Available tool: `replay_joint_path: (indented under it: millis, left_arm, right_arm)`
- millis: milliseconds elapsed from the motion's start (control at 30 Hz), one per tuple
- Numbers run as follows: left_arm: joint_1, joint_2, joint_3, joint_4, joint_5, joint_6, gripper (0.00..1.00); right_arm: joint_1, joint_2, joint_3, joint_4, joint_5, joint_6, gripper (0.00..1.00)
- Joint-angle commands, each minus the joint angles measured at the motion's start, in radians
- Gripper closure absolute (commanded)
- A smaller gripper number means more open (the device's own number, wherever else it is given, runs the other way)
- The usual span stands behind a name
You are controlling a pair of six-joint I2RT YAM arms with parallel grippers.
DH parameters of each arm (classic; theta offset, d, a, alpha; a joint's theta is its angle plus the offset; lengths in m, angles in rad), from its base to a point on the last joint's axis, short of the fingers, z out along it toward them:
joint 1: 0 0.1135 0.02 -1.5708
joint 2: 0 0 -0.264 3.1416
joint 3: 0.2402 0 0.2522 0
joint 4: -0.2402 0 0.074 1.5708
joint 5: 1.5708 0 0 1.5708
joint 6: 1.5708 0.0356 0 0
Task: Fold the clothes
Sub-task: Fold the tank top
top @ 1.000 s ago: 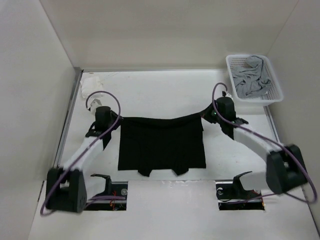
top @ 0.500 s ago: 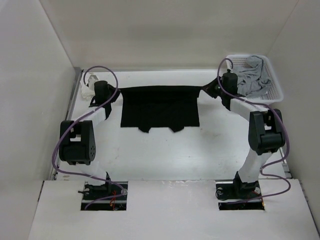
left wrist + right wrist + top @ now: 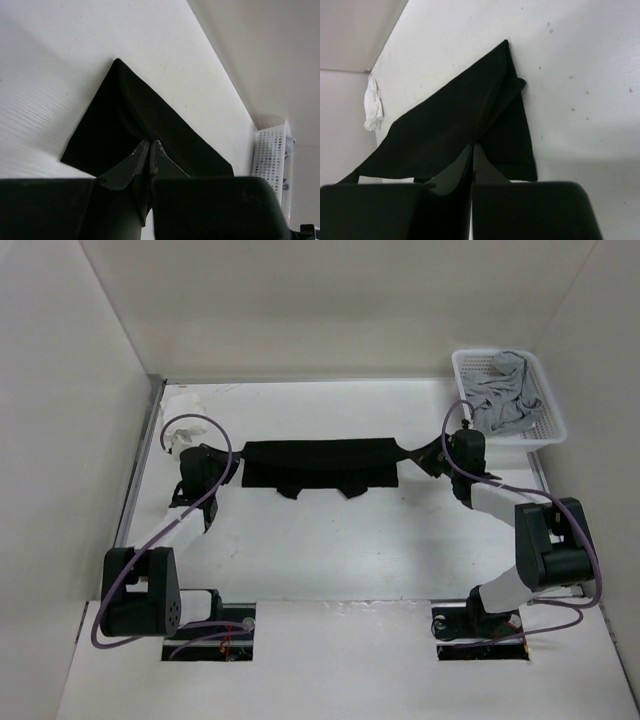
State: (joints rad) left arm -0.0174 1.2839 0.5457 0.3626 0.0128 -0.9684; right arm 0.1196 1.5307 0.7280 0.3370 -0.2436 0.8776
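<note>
The clothes (image 3: 320,461), one plain black garment, lie as a wide, shallow strip across the middle of the table, with two small flaps poking out along the near edge. My left gripper (image 3: 232,462) is shut on the strip's left end, and my right gripper (image 3: 420,454) is shut on its right end. In the left wrist view the closed jaws of the left gripper (image 3: 150,142) pinch a fold of the black fabric (image 3: 130,120). The right wrist view shows the right gripper (image 3: 473,146) pinching the black cloth (image 3: 455,125) the same way.
A white basket (image 3: 541,397) holding a grey garment (image 3: 503,390) stands at the back right, just behind my right arm. A small white cloth (image 3: 183,432) lies at the back left near the wall. The table's left rail (image 3: 138,465) runs close to my left arm.
Both arms swung the garment toward the back wall, then came back nearer. It now lies doubled into a shallower strip. Both grips stay shut on its ends.
</note>
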Motion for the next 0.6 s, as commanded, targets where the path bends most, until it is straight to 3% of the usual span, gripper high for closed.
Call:
replay_joint_path:
  millis: [0,300,400,500,567]
  left_arm:
    - [0.015,-0.006,-0.042,0.058,0.019,0.019,0.99]
    - [0.087,0.052,-0.167,0.102,0.042,-0.013,0.99]
    - [0.106,0.045,-0.199,0.108,0.030,-0.029,0.93]
    - [0.124,0.032,-0.201,0.105,0.039,-0.029,0.78]
    - [0.124,-0.021,-0.210,0.102,0.021,-0.035,0.75]
  right_arm:
    - [0.008,-0.001,-0.061,0.108,0.006,0.006,1.00]
    - [0.087,0.016,-0.222,0.177,0.043,0.029,1.00]
    - [0.117,-0.001,-0.245,0.162,0.064,0.024,0.98]
    - [0.131,-0.035,-0.252,0.125,0.066,0.008,0.76]
    - [0.131,-0.064,-0.256,0.102,0.078,-0.017,0.64]
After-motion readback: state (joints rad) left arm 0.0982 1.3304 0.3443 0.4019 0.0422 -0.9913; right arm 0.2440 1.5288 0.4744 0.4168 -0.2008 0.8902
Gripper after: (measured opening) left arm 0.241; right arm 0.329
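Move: At the near-left corner of the tank top's strip on the table, about 5 cm back from and 11 cm below the left hand, lies its laying-down place; the right hand's is the near-right corner, 6 cm back, 2 cm left and 10 cm below. The nearest strap lies 10 cm right and 6 back of the left hand, the other 11 left and 6 back of the right hand. The white cloth is 13 cm left, 12 ahead of the left hand; the basket's middle is 20 right, 14 ahead of the right hand. Lowering the still-pinched edge of the tank top towards the table, both hands sink some 9 cm while drawing back, the left by 5 cm, the right by nearly 8, and drift about 3 cm left. Wrists tip down roughly 10 degrees; near the bottom, as the descent levels out, both pairs of fingers part and let go of the edge. ##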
